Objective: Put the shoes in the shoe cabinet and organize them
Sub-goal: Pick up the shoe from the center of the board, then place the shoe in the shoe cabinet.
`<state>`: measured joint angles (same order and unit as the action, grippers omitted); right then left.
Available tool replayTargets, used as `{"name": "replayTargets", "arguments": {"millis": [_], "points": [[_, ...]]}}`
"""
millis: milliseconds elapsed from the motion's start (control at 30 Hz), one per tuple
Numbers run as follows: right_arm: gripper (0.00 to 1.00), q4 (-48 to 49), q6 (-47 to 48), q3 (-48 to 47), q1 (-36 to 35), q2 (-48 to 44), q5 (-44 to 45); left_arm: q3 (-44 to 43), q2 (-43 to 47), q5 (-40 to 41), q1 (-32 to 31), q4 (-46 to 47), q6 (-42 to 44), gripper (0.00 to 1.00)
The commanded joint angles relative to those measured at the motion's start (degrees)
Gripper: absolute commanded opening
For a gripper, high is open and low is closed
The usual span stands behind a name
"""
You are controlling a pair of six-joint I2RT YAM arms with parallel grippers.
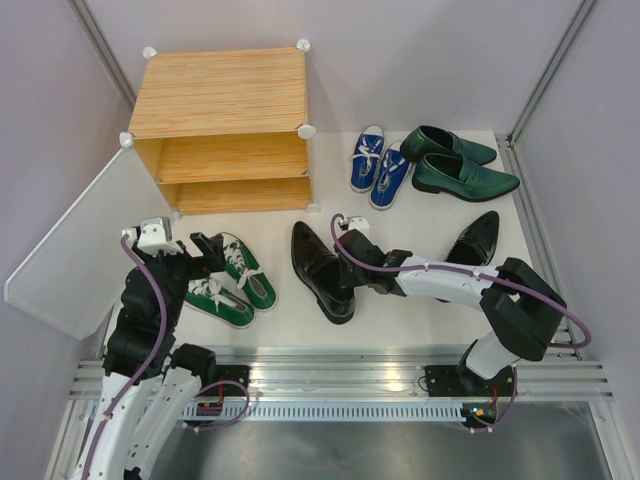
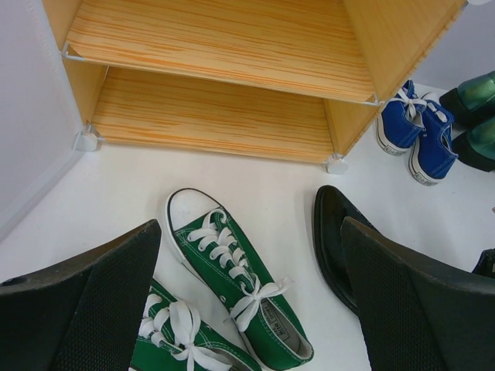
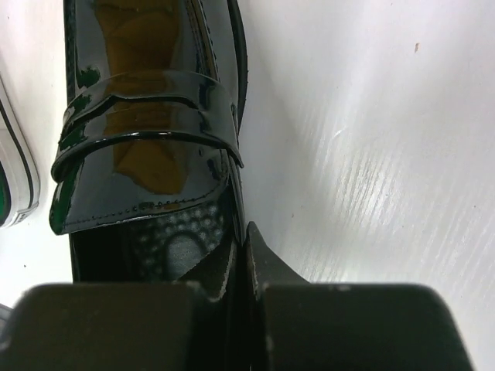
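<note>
The shoe cabinet (image 1: 220, 95) stands at the back left with both shelves (image 2: 216, 116) bare. A pair of green sneakers (image 1: 235, 285) lies in front of it. My left gripper (image 1: 205, 250) hovers well above them, open, with nothing touched. My right gripper (image 1: 345, 245) is shut on the side wall of a shiny black shoe (image 1: 318, 265), one finger inside the shoe (image 3: 147, 131) and one outside. Its mate (image 1: 475, 240) lies to the right. Blue sneakers (image 1: 378, 165) and dark-green loafers (image 1: 460, 165) sit at the back right.
The cabinet's frosted white door (image 1: 60, 250) hangs open at the far left, beside my left arm. Grey walls close in the white table on the left, back and right. The black shoe's toe (image 2: 332, 239) lies close to the green sneakers.
</note>
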<state>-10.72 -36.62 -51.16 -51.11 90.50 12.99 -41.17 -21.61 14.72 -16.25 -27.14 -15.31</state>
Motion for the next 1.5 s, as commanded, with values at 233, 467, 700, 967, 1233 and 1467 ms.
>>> {"name": "replayTargets", "arguments": {"millis": [233, 467, 700, 967, 1233, 1467], "points": [[0.01, -1.14, -2.13, -1.58, 0.75, -10.07, 2.74, 0.21, -0.63, -0.57, -0.19, 1.56, 1.42, 1.00], [0.01, -1.23, -10.64, -4.38, 1.19, -13.33, 6.95, 0.12, -1.07, -5.21, -0.19, 2.08, 1.60, 1.00], [0.01, 2.11, -13.40, -11.06, 1.02, -9.04, 2.49, -0.67, -1.51, -6.82, -0.19, 2.09, 1.60, 1.00], [0.01, 2.63, -7.15, -20.81, -5.22, -1.91, -3.76, 0.21, 7.71, 6.18, -0.27, 2.00, 0.37, 0.99], [0.01, 2.72, -6.71, -36.80, -5.40, 9.84, -3.86, 0.12, 9.56, 16.47, -0.27, 0.59, -2.35, 1.00], [0.01, 0.00, -9.34, -57.98, -5.23, 24.62, 2.91, 0.21, 9.83, 17.27, -0.19, 0.15, -2.62, 1.00]]}}
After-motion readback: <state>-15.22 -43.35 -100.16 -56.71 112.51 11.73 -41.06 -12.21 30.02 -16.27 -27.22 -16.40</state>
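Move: The right hand is already shut on the black shoe's right side wall, the shoe's middle about 4 cm left and 3 cm ahead. The cabinet's open front lies some 18 cm ahead of this hand, 22 cm left and 7 cm higher. The nearer green sneaker is about 20 cm left and 3 cm ahead, its mate 27 cm left and 4 cm back. From the left hand, the opening is about 20 cm straight ahead, 15 cm lower. Keeping its pinch on the side wall by the foot opening, the right hand lifts the black shoe off the board, rising first with a slight drift right, then sweeping left and still climbing, lastly forward too, over the green sneakers towards the cabinet: about 19 cm left and 16 up, its left side tilting up. The empty, open left hand edges right, then swings some 7 cm left, slightly back and up, turning counter-clockwise. ##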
